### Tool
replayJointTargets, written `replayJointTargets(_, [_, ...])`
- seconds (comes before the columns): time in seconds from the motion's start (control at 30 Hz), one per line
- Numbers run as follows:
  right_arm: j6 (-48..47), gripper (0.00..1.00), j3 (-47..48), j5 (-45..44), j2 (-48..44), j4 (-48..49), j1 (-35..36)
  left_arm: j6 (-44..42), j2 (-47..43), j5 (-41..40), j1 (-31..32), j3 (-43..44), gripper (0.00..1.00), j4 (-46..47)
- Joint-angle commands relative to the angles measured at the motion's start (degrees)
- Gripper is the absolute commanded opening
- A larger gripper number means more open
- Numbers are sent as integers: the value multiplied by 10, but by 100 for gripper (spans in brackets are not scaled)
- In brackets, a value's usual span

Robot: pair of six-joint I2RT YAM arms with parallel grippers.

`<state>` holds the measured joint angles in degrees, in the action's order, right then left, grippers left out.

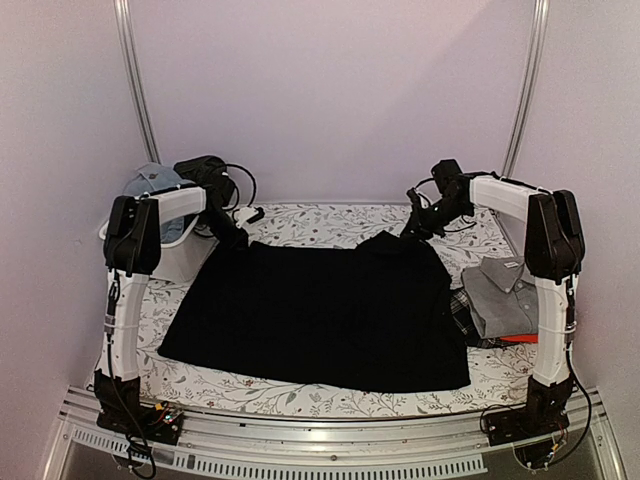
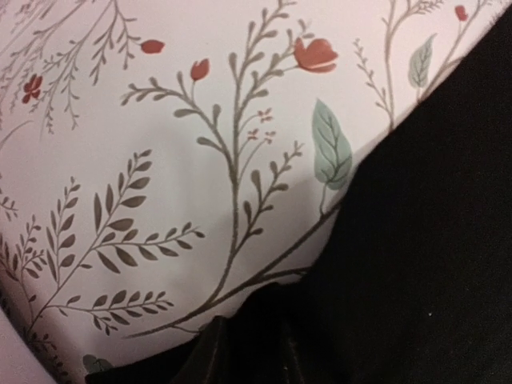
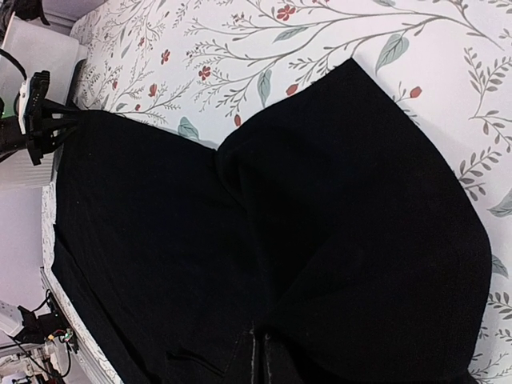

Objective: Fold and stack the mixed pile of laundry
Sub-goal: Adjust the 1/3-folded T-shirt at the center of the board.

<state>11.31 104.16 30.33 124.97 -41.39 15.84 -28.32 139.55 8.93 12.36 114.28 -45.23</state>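
Observation:
A large black garment (image 1: 320,310) lies spread flat across the flowered table cover. My left gripper (image 1: 237,238) is down at its far left corner. In the left wrist view the dark fingers (image 2: 206,356) stand a little apart with the corner of the black garment (image 2: 432,240) bunched between them; black on black hides whether they pinch it. My right gripper (image 1: 413,228) holds the far right edge raised. Its jaws (image 3: 262,356) are pressed together on the black garment (image 3: 320,224). A folded grey collared shirt (image 1: 505,290) lies at the right on plaid cloth (image 1: 458,310), with a red piece (image 1: 520,339) under it.
A white tub (image 1: 175,255) stands at the far left behind the left arm, with a blue piece (image 1: 150,180) on top of it. Cables trail along the front edge. The walls close in at the back and on both sides.

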Motion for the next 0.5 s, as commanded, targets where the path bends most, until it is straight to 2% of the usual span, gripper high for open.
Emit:
replayJointTargets(0.0, [-12, 0, 26, -5, -24, -13, -10, 7, 44, 24, -2, -38, 10, -70])
replayJointTargets(0.03, [-13, 0, 28, -5, -24, -15, -12, 10, 44, 21, -1, -40, 2, -69])
replayJointTargets(0.07, [-14, 0, 30, -4, -25, -16, -14, 16, 43, 17, -1, -41, 0, -67])
replayJointTargets(0.37, [-11, 0, 25, -2, -46, -12, -17, 102, 5, -114, 8, 15, 0, -35])
replayJointTargets(0.47, [-10, 0, 13, 0, -60, -5, -18, 121, -40, -142, 19, -8, 0, 10])
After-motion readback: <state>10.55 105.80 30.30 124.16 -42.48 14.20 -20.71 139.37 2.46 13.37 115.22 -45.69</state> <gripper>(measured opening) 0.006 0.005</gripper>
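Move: My left fingers are already astride the black T-shirt's far left edge, right at the fingertips and about at table height. The white basket's middle is some 17 cm to this hand's left, about 3 cm farther out and 8 cm higher. My right hand already holds the shirt's far right part raised; from it the left-hand edge lies about 48 cm to the left, roughly level forward, 10 cm below, while the folded grey shirt sits about 25 cm right, 17 cm back and 7 cm lower. I shut my left fingers fully and pinch the T-shirt's far left edge, staying almost in place, then ease about 1 cm left and forward with a slight lift, turning some 8 degrees counter-clockwise. Meanwhile my right hand, still shut on its part of the shirt, draws about 2 cm up, right and a little forward, away from the left one. ##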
